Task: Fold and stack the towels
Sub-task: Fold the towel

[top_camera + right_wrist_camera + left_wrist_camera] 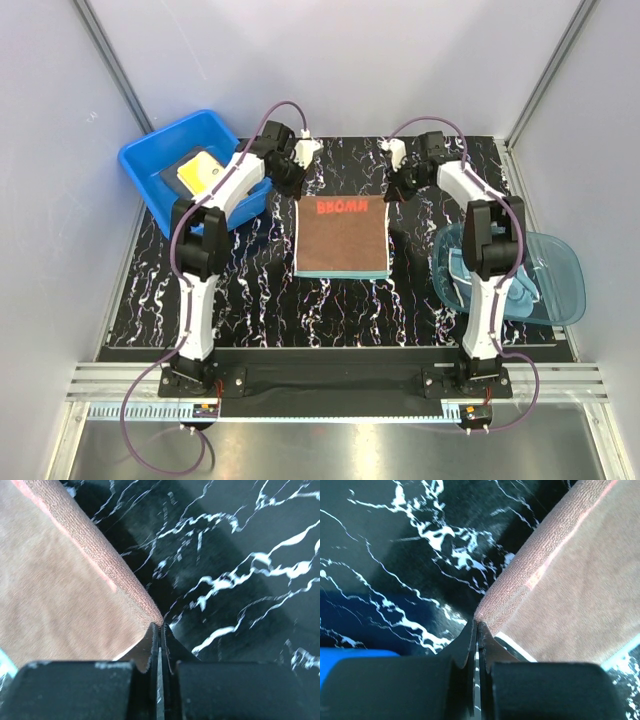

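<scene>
A brown towel [342,235] with red lettering at its far end is in the middle of the black marbled table, its far edge held up off the table by both grippers, a teal edge showing along its near side. My left gripper [293,182] is at the towel's far left corner, and in the left wrist view its jaws [477,626] are closed with the corner [492,607] at their tips. My right gripper [394,186] is at the far right corner, and its jaws [161,626] are likewise closed on that corner [147,607]. A yellow towel [200,174] on a dark one lies in the blue tub. A light blue towel [522,296] lies in the teal bowl.
The blue plastic tub [150,160] stands at the far left, just behind my left arm. The translucent teal bowl [568,268] stands at the right, under my right arm's elbow. White walls close the table on three sides.
</scene>
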Controlling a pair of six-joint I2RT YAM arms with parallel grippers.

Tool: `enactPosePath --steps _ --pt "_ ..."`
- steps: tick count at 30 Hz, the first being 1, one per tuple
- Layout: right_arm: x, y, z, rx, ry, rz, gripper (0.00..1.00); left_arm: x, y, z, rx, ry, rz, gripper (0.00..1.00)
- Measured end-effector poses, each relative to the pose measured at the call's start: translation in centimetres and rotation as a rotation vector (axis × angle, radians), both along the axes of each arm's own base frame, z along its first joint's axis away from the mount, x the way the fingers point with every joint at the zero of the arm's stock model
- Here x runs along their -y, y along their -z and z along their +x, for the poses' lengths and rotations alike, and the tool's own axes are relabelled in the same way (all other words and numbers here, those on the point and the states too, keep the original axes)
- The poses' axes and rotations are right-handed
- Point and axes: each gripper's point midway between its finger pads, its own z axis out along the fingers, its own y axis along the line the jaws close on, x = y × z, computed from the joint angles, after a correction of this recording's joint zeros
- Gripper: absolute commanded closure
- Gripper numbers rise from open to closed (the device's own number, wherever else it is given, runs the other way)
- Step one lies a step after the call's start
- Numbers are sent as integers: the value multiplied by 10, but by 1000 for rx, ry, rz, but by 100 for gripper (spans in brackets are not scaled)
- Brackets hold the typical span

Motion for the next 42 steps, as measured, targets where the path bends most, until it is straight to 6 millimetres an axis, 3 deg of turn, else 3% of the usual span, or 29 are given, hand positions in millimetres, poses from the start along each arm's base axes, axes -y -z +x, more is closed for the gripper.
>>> enactPosePath --steps 13,23,31,42 --pt "2 -25 -61 62 11 8 100 1 -20 -49 34 10 23 100" --pt "-9 -11 -122 1 74 -2 100 -2 -16 -94 -1 -3 45 100" --pt "-5 -9 -146 -24 133 -19 100 -1 -5 -135 -49 5 67 100" --pt "-6 4 -171 -107 176 -30 100 -5 8 -160 -98 -12 69 100"
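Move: Both hands already pinch the brown towel's far corners, raised roughly 7 cm. The towel's near-left corner lies about 20 cm straight back from the left hand and 8 cm below; the blue bin's middle is some 25 cm to that hand's left and 5 cm farther out. From the right hand, the near-right corner is about 20 cm straight back and 6 cm below, the teal basket's middle 28 cm right and 19 cm back. Keeping the towel's two far corners pinched, both hands carry them straight back together over the part still lying down, towards the near edge, by about 16 to 17 cm. They arc up some 2 cm, then sink to slightly under their starting height; the right hand turns about 10 degrees clockwise, and the grippers stay shut. ##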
